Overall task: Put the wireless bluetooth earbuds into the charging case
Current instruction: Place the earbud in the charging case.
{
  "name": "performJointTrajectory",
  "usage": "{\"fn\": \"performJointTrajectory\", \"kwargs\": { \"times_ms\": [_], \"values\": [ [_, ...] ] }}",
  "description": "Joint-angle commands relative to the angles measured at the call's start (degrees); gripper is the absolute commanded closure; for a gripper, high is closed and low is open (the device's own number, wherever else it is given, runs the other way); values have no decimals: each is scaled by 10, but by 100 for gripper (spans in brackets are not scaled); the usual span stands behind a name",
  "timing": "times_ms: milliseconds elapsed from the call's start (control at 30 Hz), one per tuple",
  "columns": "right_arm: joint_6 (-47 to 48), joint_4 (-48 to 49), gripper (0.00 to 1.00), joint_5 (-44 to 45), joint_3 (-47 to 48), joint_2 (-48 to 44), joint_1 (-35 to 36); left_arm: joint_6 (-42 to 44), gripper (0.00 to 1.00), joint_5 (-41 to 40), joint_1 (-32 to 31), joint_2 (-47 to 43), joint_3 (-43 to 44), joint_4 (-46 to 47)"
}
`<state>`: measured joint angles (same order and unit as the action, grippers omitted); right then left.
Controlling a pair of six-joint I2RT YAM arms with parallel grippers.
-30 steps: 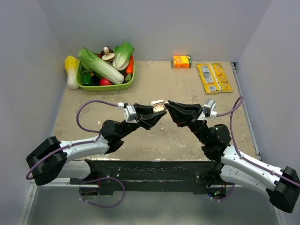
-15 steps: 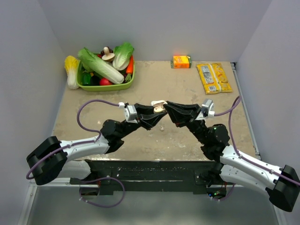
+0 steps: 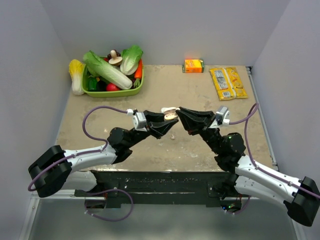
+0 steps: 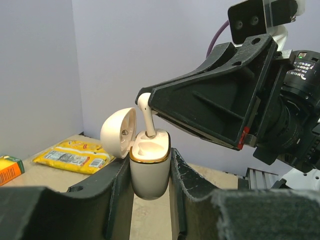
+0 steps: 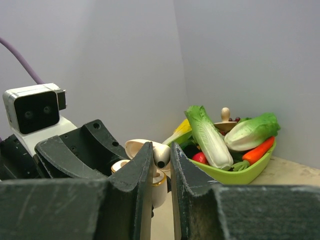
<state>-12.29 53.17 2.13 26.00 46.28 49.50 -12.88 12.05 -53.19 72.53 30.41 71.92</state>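
Note:
My left gripper (image 4: 148,161) is shut on the charging case (image 4: 149,172), a glossy white oval with a gold rim, held upright above the table with its lid (image 4: 118,131) swung open. My right gripper (image 5: 161,148) is shut on the head of one white earbud (image 5: 161,154). That earbud's stem (image 4: 145,112) stands in the case's far slot, and the near slot shows empty. From above, the two grippers meet at mid-table, left gripper (image 3: 166,123) and right gripper (image 3: 180,116) on either side of the case (image 3: 170,115). A small pale piece, seemingly another earbud (image 3: 173,136), lies on the table below them.
A green basket (image 3: 120,93) of toy vegetables stands at the back left, with a yellow cabbage (image 3: 76,75) beside it. An orange box (image 3: 194,65) and a yellow packet (image 3: 228,83) lie at the back right. Walls close in on three sides.
Almost nothing: the right arm has shifted very slightly by the case, and both grips hold as before.

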Motion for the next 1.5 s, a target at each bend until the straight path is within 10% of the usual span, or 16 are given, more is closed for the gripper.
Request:
{"fn": "performJointTrajectory", "kwargs": {
  "times_ms": [0,467,700,1467],
  "values": [
    [24,-5,100,23,3,-11,2,-1,100,0,-2,-6,7,190],
    [38,-54,100,-19,15,-4,1,3,100,-1,-2,-6,16,190],
    [37,-100,75,-29,29,-12,2,7,100,-1,-3,-4,21,190],
    [-46,-177,43,40,102,-55,2,6,100,-9,-2,14,22,196]
  ]
}}
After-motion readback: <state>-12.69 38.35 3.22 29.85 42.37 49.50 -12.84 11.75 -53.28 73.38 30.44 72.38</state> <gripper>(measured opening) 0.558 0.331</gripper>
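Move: The left hand has the open charging case upright at its fingertips, the case's middle about 1 cm to its right, level fore and aft and 1 cm above. The right hand holds an earbud, stem down at the slot. From the right hand the case lies some 4 cm below, 2 cm left and 1 cm back; the raised lid is 3 cm below, 3 cm left and about 2 cm ahead. The earbud's stem goes on meeting the case as the right hand eases it down by about 1.5 cm into the slot, tipping some 5 degrees with its left side sinking. While still sinking, its fingers begin to spread and let go of the earbud; they open well clear to both sides, and the hand starts back up by just under 1 cm. The left hand keeps its grip and holds the case nearly still. ##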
